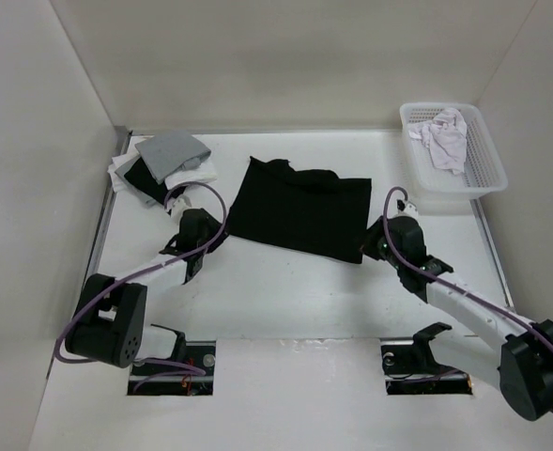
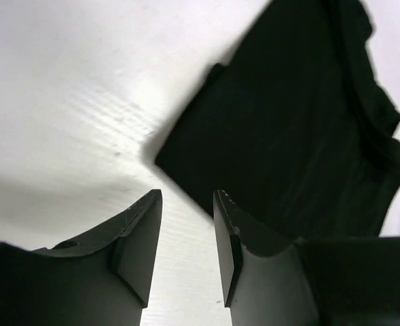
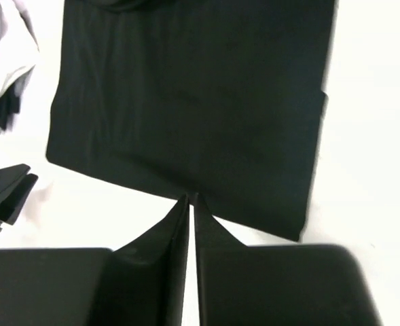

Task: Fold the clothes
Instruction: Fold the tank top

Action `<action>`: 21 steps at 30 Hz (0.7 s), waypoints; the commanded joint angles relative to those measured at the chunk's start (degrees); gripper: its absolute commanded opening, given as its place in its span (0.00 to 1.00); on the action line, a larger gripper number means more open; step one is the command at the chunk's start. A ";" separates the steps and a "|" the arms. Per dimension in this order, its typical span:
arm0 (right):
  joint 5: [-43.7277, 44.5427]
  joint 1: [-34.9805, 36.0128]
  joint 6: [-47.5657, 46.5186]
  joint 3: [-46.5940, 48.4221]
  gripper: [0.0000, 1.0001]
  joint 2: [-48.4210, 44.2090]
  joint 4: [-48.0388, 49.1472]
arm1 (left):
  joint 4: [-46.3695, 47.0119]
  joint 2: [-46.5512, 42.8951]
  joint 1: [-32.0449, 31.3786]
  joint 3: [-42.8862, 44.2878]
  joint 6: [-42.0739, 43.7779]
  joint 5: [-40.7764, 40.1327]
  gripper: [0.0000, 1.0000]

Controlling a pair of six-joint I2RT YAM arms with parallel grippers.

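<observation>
The clothes (image 1: pixel 304 209) are one black top lying flat in a folded rectangle at mid-table, its gathered neckline toward the far left. My left gripper (image 1: pixel 208 242) hovers just off the top's near-left corner (image 2: pixel 295 122). Its fingers (image 2: pixel 187 193) stand open with the cloth's edge and white table showing between them. My right gripper (image 1: pixel 372 246) is at the top's near-right edge. In the right wrist view its fingers (image 3: pixel 191 198) are all but closed, a thin slit of table showing between them. Their tips reach the hem of the clothes (image 3: pixel 186 95), and the cloth lies undisturbed.
A pile of grey, white and black garments (image 1: pixel 163 164) sits at the far left corner, also at the right wrist view's upper left (image 3: pixel 3 61). A white basket (image 1: pixel 487 150) at the far right holds a pale cloth (image 1: pixel 445 136). Walls enclose the table.
</observation>
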 commanded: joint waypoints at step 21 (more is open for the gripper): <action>5.11 -2.59 8.00 -10.66 0.46 0.91 5.63 | 10.89 14.17 3.73 3.74 -2.89 3.48 0.04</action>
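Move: The tank top's near-left corner lies about 3 cm ahead of the left hand, roughly 1 cm to its right and 4 cm below; the folded pile stands some 18 cm ahead and 14 cm to the left of that hand. From the right hand, the near-right corner is about 2 cm back, 3 cm to the right and 9 cm down. The laundry basket stands about 25 cm ahead and 26 cm to the right of the right hand. Sinking first and then reaching forward about 2.5 cm, the left hand comes nearly 4 cm down to the tank top's near-left corner, its half-open fingers closing to pinch the cloth. Meanwhile the right hand drops some 7 cm, easing right and back, tips down and turns slightly clockwise, opening its nearly shut fingers just above the near-right corner. ##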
